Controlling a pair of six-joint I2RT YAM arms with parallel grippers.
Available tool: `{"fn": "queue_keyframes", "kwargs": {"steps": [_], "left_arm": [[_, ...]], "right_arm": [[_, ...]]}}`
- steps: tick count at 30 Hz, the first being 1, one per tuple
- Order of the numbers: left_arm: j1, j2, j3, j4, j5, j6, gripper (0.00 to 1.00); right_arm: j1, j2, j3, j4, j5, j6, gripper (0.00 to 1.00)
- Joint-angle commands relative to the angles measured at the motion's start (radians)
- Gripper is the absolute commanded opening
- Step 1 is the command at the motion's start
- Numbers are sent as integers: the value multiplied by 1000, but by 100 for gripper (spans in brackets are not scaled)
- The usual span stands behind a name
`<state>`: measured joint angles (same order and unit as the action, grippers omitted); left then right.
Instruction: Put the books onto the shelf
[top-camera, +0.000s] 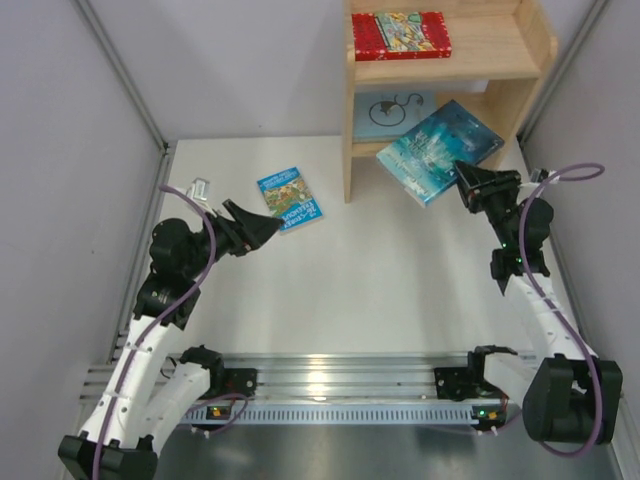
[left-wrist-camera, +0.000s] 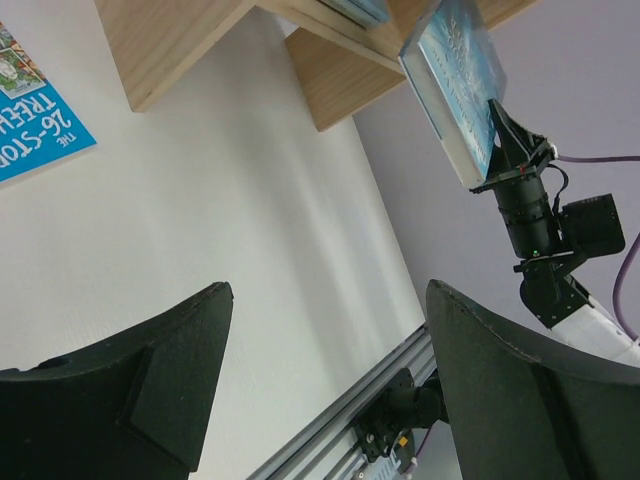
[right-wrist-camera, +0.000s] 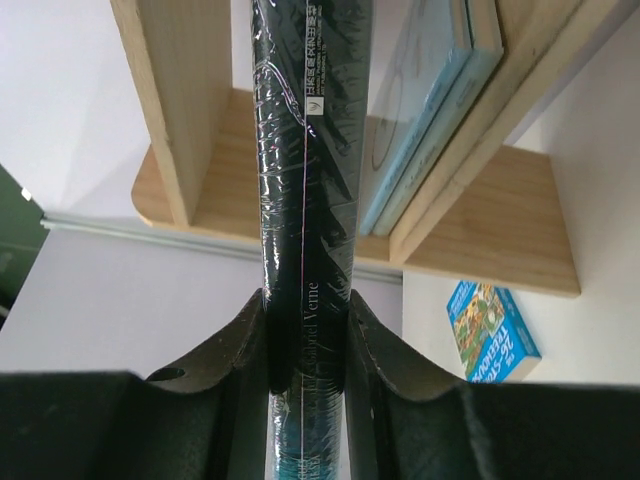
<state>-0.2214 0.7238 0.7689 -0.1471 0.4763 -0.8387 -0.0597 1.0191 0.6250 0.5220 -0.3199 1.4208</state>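
The light wooden shelf (top-camera: 530, 45) stands at the back right. A red book (top-camera: 400, 33) lies on its upper tier, and a pale blue-green book (top-camera: 385, 112) on the lower one; the right wrist view shows two pale books (right-wrist-camera: 425, 110) stacked there. My right gripper (top-camera: 465, 185) is shut on the spine of the dark teal book (top-camera: 440, 150), held tilted in front of the lower tier. In its wrist view the teal book (right-wrist-camera: 305, 150) runs between the closed jaws (right-wrist-camera: 307, 300). A bright blue book (top-camera: 289, 199) lies flat on the table. My left gripper (top-camera: 270, 228) hangs open and empty just left of it.
A small silver camera sits on my left wrist. The aluminium rail (top-camera: 340, 385) carrying both arm bases runs along the near edge. Grey walls with metal posts close in both sides. The shelf's left side panel (top-camera: 349, 150) reaches down to the table.
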Motion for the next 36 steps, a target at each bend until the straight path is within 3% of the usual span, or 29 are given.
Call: {"fn": "queue_keyframes", "kwargs": {"steps": [1, 22, 36], "left_arm": [[-3, 3, 46, 0, -19, 16, 83], [-3, -21, 41, 21, 30, -34, 82], [-3, 17, 66, 55, 58, -28, 82]], "right_arm": [[11, 12, 143, 159, 120, 1, 0], [273, 308, 410, 213, 571, -85, 0], [307, 498, 521, 326, 676, -11, 0]]}}
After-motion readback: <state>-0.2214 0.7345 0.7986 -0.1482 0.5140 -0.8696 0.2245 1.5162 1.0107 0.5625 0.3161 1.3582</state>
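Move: The right hand holds the dark blue book by its spine; the middle of the lower shelf it is bound for lies about 20 cm ahead, 8 cm to the left and 7 cm lower. The light-blue books lie on that shelf, also 20 cm ahead but 14 cm left; the red book is on the upper shelf, 22 cm ahead, 13 cm left and some 15 cm up. From the left hand, the lower shelf is roughly 30 cm ahead and 31 cm right. The right hand feeds its still-pinched book 13 cm forward into the lower shelf, turning clockwise about 20 degrees. ##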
